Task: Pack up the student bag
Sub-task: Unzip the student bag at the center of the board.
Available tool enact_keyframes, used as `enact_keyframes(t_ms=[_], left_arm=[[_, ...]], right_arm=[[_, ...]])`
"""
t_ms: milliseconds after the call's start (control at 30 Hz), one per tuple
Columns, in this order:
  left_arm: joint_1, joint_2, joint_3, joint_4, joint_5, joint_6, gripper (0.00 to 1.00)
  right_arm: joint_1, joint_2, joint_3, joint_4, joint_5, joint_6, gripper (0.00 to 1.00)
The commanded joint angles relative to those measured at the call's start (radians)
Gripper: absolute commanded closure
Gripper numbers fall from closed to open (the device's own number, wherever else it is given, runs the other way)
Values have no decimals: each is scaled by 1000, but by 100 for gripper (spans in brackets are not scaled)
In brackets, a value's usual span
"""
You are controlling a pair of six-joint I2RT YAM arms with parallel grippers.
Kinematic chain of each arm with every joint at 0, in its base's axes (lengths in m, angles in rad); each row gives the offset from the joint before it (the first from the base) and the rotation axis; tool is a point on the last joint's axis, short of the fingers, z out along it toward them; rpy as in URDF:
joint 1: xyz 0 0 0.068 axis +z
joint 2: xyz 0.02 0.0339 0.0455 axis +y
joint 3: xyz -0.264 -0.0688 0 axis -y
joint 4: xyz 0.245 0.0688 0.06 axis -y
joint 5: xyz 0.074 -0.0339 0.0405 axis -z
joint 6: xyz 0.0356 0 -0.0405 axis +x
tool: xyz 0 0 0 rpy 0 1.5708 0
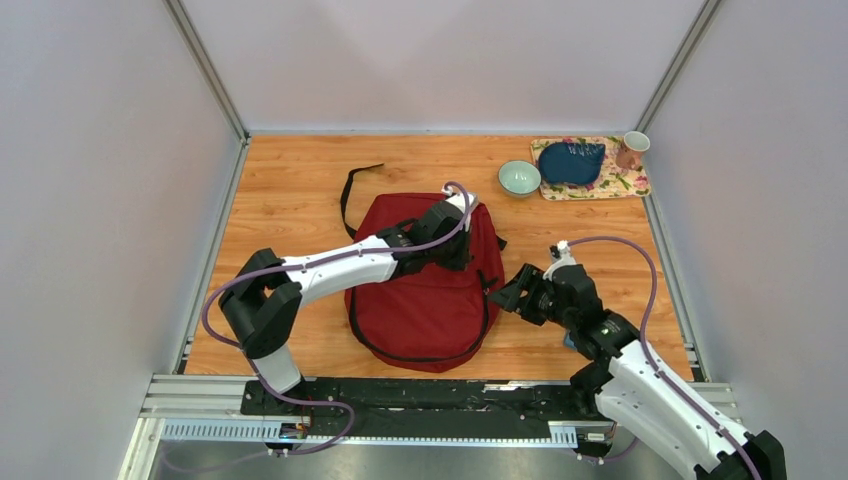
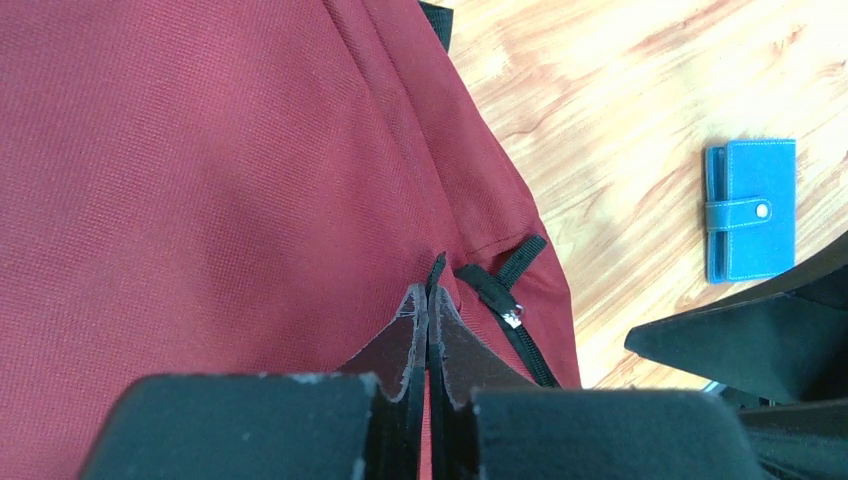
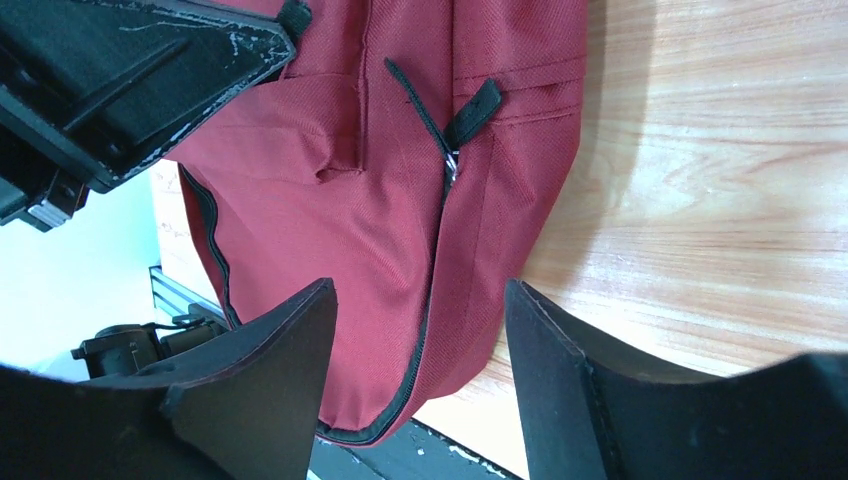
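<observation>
The student bag [image 1: 425, 300], dark red with black zippers, lies flat on the wooden table. My left gripper [image 1: 462, 252] rests on its upper right part. In the left wrist view that gripper [image 2: 428, 295] is shut, pinching a black tab that sticks out at its tips. A zipper pull [image 2: 513, 317] lies just to the right of it. My right gripper [image 1: 510, 290] hovers open at the bag's right edge. From the right wrist, its fingers [image 3: 420, 288] frame the bag [image 3: 380, 220] and side zipper [image 3: 452, 165] without touching them.
A small blue wallet [image 2: 750, 208] lies on the wood right of the bag, mostly hidden under the right arm [image 1: 568, 342] from above. At the back right sit a green bowl [image 1: 519, 177], a floral mat [image 1: 610, 185] with a blue pouch [image 1: 570, 162], and a cup [image 1: 631, 150].
</observation>
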Motion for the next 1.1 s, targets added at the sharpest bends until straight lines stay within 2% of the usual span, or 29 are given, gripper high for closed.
enact_keyframes(t_ms=[0,167,300,733,933,967,1033,1067], left_arm=[[0,-76,-41,53,-25,14,100],[-2,-117,-90,90,-44,6,100],[0,-126,-104,96,-52,5,100],[0,-134,-116,117,-48,-8,100],[0,-134,-115,120,-46,-8,100],[-2,-136,-115,122,-48,-8,100],[0,-136,-115,119,-46,-8,100],[-2,-136,-116,119,-49,-8,100]], right_arm=[[-1,35,51,61,21,10,37],[-1,144,69,201,-55,44,46],[1,241,95,312,-92,56,46],[-1,445,180,392,-123,35,47],[-2,503,187,416,-131,22,62],[-1,509,187,419,-132,24,69],[-2,513,183,423,-135,22,75],[-2,511,181,423,-135,21,88]])
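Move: The raised red fold of the bag's front pocket lies about 6 cm ahead of the right hand and 6 cm to its left, nearly level. The zip pull held by the left hand is roughly 2 cm farther left of that fold; the side zip slider with its crossed black tabs is some 4 cm ahead of the right hand, 3 cm left and 3 cm below. From the left hand, the fold lies about 2 cm to the right, 1 cm lower, and level fore and aft. The right fingers start to pinch the red pocket fold just to the right of the left fingertips, narrowing from well open to about a quarter. The right hand gets there by going about 6 cm forward and 6 cm left past the side slider, humping up a little before dipping onto the fold. The left hand, still shut on the black zip pull, eases about 1.5 cm left, then holds still. ##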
